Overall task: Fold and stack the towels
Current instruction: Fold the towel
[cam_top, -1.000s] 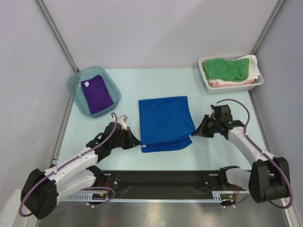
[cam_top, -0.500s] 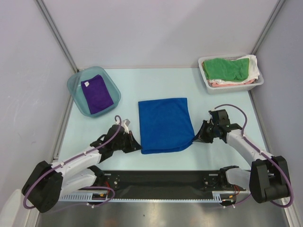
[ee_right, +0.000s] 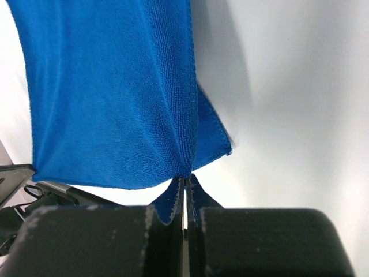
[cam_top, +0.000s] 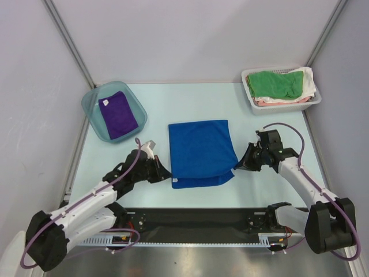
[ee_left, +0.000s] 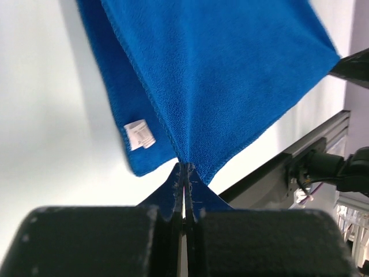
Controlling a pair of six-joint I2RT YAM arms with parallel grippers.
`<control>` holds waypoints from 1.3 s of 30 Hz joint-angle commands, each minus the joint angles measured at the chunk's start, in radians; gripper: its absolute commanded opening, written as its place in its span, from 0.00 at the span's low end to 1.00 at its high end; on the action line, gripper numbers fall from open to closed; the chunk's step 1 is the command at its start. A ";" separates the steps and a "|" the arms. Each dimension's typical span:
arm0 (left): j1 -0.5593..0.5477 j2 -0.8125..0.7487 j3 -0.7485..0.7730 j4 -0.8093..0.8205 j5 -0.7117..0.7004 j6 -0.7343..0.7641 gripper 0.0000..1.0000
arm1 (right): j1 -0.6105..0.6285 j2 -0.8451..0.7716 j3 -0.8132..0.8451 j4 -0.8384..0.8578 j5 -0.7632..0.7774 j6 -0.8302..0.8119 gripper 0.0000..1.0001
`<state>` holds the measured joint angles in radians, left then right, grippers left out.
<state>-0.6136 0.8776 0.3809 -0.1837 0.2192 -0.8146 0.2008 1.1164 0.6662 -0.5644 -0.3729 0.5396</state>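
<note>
A royal blue towel (cam_top: 200,151) lies in the middle of the table with its near edge lifted and doubled over a lower layer. My left gripper (cam_top: 168,172) is shut on its near left corner (ee_left: 185,154), beside a small white tag (ee_left: 140,134). On the other side, my right gripper (cam_top: 235,166) is shut on the near right corner (ee_right: 183,164). A dark purple towel (cam_top: 118,116) lies folded in a clear blue tub (cam_top: 92,103) at the back left. A green towel (cam_top: 275,83) tops the pile in a white basket (cam_top: 284,105) at the back right.
Under the green towel in the basket lie a white cloth (cam_top: 309,85) and a pinkish item (cam_top: 266,101). A black rail (cam_top: 196,218) runs along the near table edge between the arm bases. Grey walls stand on three sides.
Both grippers dipped toward the near edge with the blue towel's corners, then came back away from it. The held edge now lies over a lower layer that shows along the near side.
</note>
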 commanded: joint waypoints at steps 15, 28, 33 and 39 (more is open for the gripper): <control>-0.006 0.104 -0.108 0.157 0.097 -0.026 0.21 | 0.003 -0.036 -0.120 0.037 -0.024 0.019 0.15; 0.021 0.093 0.160 -0.005 -0.079 0.063 0.42 | -0.011 -0.020 0.109 0.030 0.112 0.023 0.49; 0.101 0.323 0.389 0.026 -0.317 0.123 0.41 | -0.020 0.278 0.341 0.191 0.239 -0.007 0.50; 0.210 0.683 0.645 0.035 -0.384 0.206 0.38 | -0.024 0.645 0.651 0.261 0.299 -0.053 0.47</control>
<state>-0.4576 1.4143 0.9119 -0.1333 -0.0891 -0.6792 0.1829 1.6398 1.2072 -0.3676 -0.1287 0.5224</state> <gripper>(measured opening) 0.400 0.478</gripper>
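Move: The left hand still pinches the blue towel's near left corner; its spot on the table lies about 3 cm back and 6 cm below. From that hand the far left corner is roughly 24 cm ahead, the purple towel some 28 cm ahead and 21 cm left. The right hand holds the near right corner, its spot about 3 cm back, 1 cm right and 6 cm below; the far right corner lies some 23 cm ahead, 3 cm left. Both hands lower the towel's near corners, open, rise and sweep some 20 cm forward towards its far corners. ##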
